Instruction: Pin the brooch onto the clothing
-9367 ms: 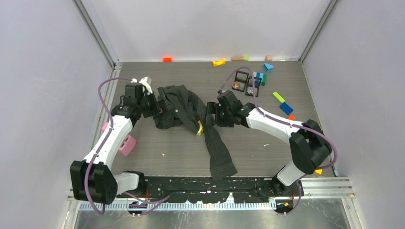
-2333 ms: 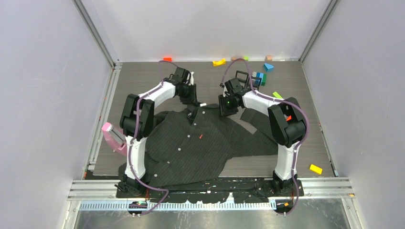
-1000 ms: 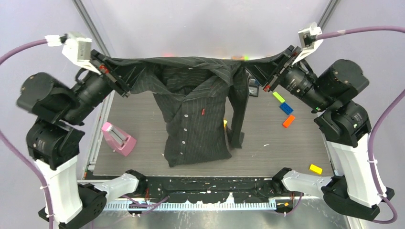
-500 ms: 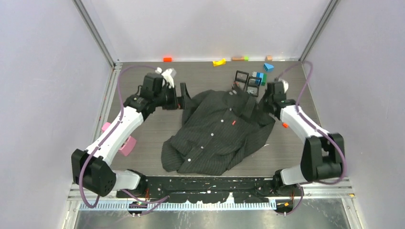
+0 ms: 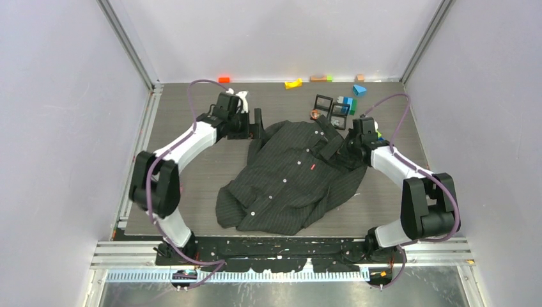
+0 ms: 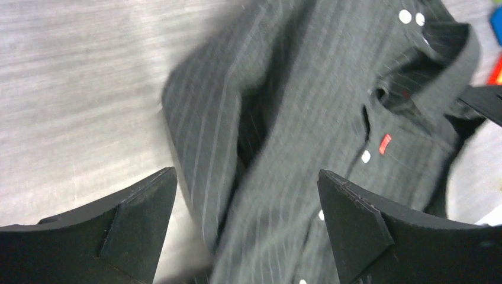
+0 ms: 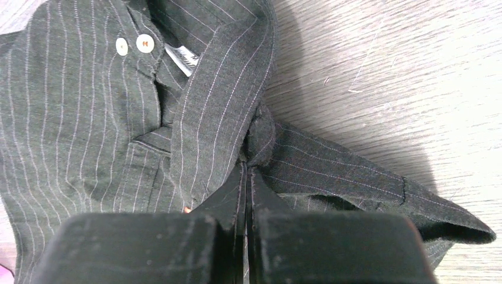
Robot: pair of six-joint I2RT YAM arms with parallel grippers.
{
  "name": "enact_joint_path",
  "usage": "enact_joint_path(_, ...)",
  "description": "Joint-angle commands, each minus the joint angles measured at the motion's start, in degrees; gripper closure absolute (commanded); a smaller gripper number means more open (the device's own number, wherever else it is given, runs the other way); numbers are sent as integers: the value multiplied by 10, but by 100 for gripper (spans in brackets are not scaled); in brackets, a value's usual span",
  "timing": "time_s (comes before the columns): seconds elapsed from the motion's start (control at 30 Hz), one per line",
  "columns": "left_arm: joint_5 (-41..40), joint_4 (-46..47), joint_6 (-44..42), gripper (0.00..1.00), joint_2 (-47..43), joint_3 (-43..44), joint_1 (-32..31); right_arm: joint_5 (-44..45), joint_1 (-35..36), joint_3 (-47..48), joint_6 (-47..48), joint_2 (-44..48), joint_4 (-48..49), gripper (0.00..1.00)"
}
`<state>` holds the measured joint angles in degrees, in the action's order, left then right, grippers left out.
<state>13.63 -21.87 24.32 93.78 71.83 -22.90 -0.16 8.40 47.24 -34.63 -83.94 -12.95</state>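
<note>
The clothing point(image 5: 291, 182), a dark pinstriped shirt with white buttons and a tiny red tag point(image 5: 312, 167), lies spread front-up on the table. My left gripper point(image 5: 258, 126) stands open just off the shirt's left shoulder. In the blurred left wrist view its fingers point(image 6: 139, 222) are wide apart over the shirt point(image 6: 284, 177), holding nothing. My right gripper point(image 5: 329, 152) is shut on a fold of the shirt point(image 7: 89, 118) beside the collar; in the right wrist view the gripper point(image 7: 247, 180) pinches that fabric. A small coppery brooch point(image 5: 314, 115) lies by the black trays, beyond the collar.
Two black trays point(image 5: 324, 102) and some stacked coloured blocks point(image 5: 348, 103) sit just behind the shirt's collar. Along the back edge lie an orange block point(image 5: 224, 79), a yellow one point(image 5: 293, 83) and a blue one point(image 5: 359, 89). Whitish walls close three sides.
A second ago both grippers held the shirt stretched in the air. It now lies on the table; the left gripper has let go and opened, while the right stays shut on it.
</note>
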Motion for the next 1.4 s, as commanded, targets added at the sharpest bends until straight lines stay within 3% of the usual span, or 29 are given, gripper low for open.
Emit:
enact_joint_path(0.0, -32, 33, -36, 10, 89, 82, 1, -1, 2, 7, 3, 38, 17, 100)
enact_joint_path(0.23, -60, 6, -31, 25, 201, 182, 1, -3, 1, 13, 15, 61, -4, 100)
enact_joint_path(0.67, -40, 13, -14, 31, 264, 211, -22, -6, 2, 27, 23, 51, -14, 100)
enact_joint_path(0.77, -42, -5, -22, 44, 284, 232, -22, -11, 2, 33, 23, 51, -16, 100)
enact_joint_path(0.87, -46, -1, -27, 74, 282, 232, -23, -10, 2, 40, 28, 57, -24, 100)
enact_joint_path(0.97, -65, 22, -35, 99, 251, 210, -23, -4, 2, 52, 39, 66, -45, 100)
enact_joint_path(1.2, -150, 19, -66, 100, 68, 177, -9, 56, 1, 164, 87, 131, -143, 100)
enact_joint_path(1.37, -202, -53, -115, 100, -68, 213, 10, 105, 1, 288, 133, 190, -215, 100)
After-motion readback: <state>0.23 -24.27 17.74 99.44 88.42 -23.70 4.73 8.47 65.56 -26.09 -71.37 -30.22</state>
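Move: The left hand, open and empty, goes for the clothing's far-left edge, about 8 cm ahead, 4 cm to its right and 10 cm below; the red tab lies about 7 cm back and 17 cm right of the hand. The left brooch box stands some 16 cm ahead and 21 cm right, and the right one about 12 cm ahead and 27 cm right. The right hand already holds the clothing's far-right part, with that far-left edge about 10 cm ahead and 25 cm left, 2 cm lower. The left hand reaches forward and down about 8 and 10 cm, easing slightly to its right, and shuts its part-narrowed fingers on the far-left edge of the clothing, then lifts that edge about 13 cm, drifting some 4 cm back to its left as the fingers tip upward by roughly 15 degrees. The right hand keeps its pinch throughout, rising a couple of centimetres and waiting there until the left has its grip, then lifts quickly alongside it to end about 13 cm above its start, its fingers also tipping upward. ##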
